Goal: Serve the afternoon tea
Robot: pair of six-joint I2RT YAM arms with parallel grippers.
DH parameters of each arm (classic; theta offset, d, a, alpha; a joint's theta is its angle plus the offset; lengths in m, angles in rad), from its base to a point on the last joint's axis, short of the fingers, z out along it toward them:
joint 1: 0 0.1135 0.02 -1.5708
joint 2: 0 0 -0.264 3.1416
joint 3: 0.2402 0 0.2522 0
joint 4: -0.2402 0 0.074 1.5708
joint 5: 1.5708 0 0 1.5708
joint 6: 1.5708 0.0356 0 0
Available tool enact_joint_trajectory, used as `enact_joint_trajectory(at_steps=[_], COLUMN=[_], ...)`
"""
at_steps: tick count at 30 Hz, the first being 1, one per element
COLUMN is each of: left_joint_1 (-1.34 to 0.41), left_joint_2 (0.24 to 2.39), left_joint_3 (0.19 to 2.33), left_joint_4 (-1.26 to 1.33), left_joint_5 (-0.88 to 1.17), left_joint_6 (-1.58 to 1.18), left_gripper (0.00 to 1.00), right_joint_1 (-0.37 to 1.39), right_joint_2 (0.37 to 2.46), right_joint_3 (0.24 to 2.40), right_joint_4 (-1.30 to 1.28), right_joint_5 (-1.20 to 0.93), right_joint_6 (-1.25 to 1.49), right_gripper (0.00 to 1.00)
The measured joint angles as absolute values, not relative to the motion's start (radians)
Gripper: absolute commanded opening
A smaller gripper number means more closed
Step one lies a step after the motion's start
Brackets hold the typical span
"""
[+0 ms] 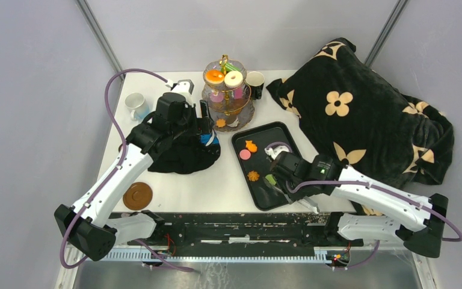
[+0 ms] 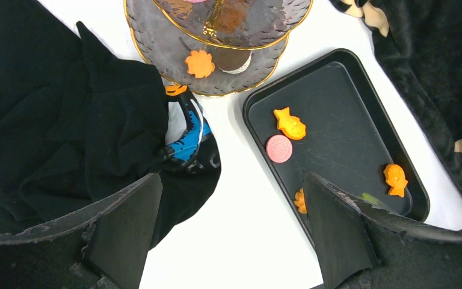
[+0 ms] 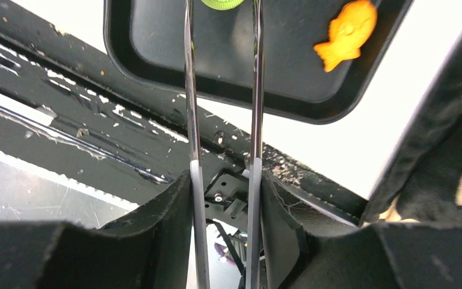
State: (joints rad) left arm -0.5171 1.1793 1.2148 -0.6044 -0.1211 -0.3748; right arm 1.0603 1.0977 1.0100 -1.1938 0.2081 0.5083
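Observation:
A black tray (image 1: 280, 137) holds an orange fish cookie (image 1: 251, 146), a pink disc (image 1: 245, 155), an orange flower cookie (image 1: 253, 176) and a green disc (image 1: 271, 179). My right gripper (image 3: 224, 180) is shut on metal tongs (image 3: 190, 120). The tong arms reach over the tray's near end, with the green disc (image 3: 222, 3) between them; their tips are out of frame. A tiered glass stand (image 1: 243, 111) carries an orange donut (image 1: 215, 76) and a white donut (image 1: 233, 79). My left gripper (image 2: 231, 180) hangs open and empty over the black cloth, left of the tray (image 2: 349, 102).
A black cloth with a blue print (image 1: 183, 153) lies under the left arm. The black blanket with cream flowers (image 1: 361, 114) fills the right side. A white mug (image 1: 136, 105), a black mug (image 1: 255, 81) and a brown saucer (image 1: 138, 196) stand on the table.

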Motion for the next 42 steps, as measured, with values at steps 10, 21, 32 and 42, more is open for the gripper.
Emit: enact_joint_trajectory(at_steps=[10, 21, 32, 42], left_joint_1=[-0.472, -0.459, -0.459, -0.456], left_joint_2=[1.209, 1.173, 1.002, 0.979], left_joint_3=[1.253, 1.295, 1.331, 1.334], left_joint_4=[-0.625, -0.685, -0.696, -0.684], left_joint_5=[-0.095, -0.161, -0.299, -0.34], left_joint_6=[-0.376, -0.377, -0.376, -0.376], left_gripper=[0.95, 0.95, 0.95, 0.95], right_joint_1=[1.05, 0.949, 0.824, 0.769], right_joint_2=[1.08, 1.255, 1.46, 1.55], right_joint_3=[1.241, 1.504, 1.565, 1.588], right_joint_4=[-1.261, -1.042, -0.875, -0.794], right_joint_5=[0.384, 0.421, 0.331, 0.257], right_joint_6=[0.472, 0.309, 0.245, 0.251], right_gripper=[0.27, 0.28, 0.28, 0.28])
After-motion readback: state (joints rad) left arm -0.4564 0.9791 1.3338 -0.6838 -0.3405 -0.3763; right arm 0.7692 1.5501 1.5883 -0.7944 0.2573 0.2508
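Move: The right hand already holds the tongs with the green disc pinched in their tips. The tiered stand it is bound for lies about 33 cm ahead and 20 cm to its left, with its middle roughly at hand height. The orange fish is some 22 cm ahead and 12 cm left, the pink disc 19 ahead and 14 left, both about 13 cm below. The black mug is 40 ahead, 10 left. From the left hand the stand is about 14 cm ahead, 9 right. Keeping the tongs gripped and the green disc pinched in their tips, the right hand swings forward over the tray to the stand's right side, about 21 cm forward and 11 cm left. It rises nearly 15 cm on the way, then sinks some 3 cm, fingers tipping up about 25 degrees. The left hand, wide open, pulls away from the stand, up 10 cm and left 8 cm. ##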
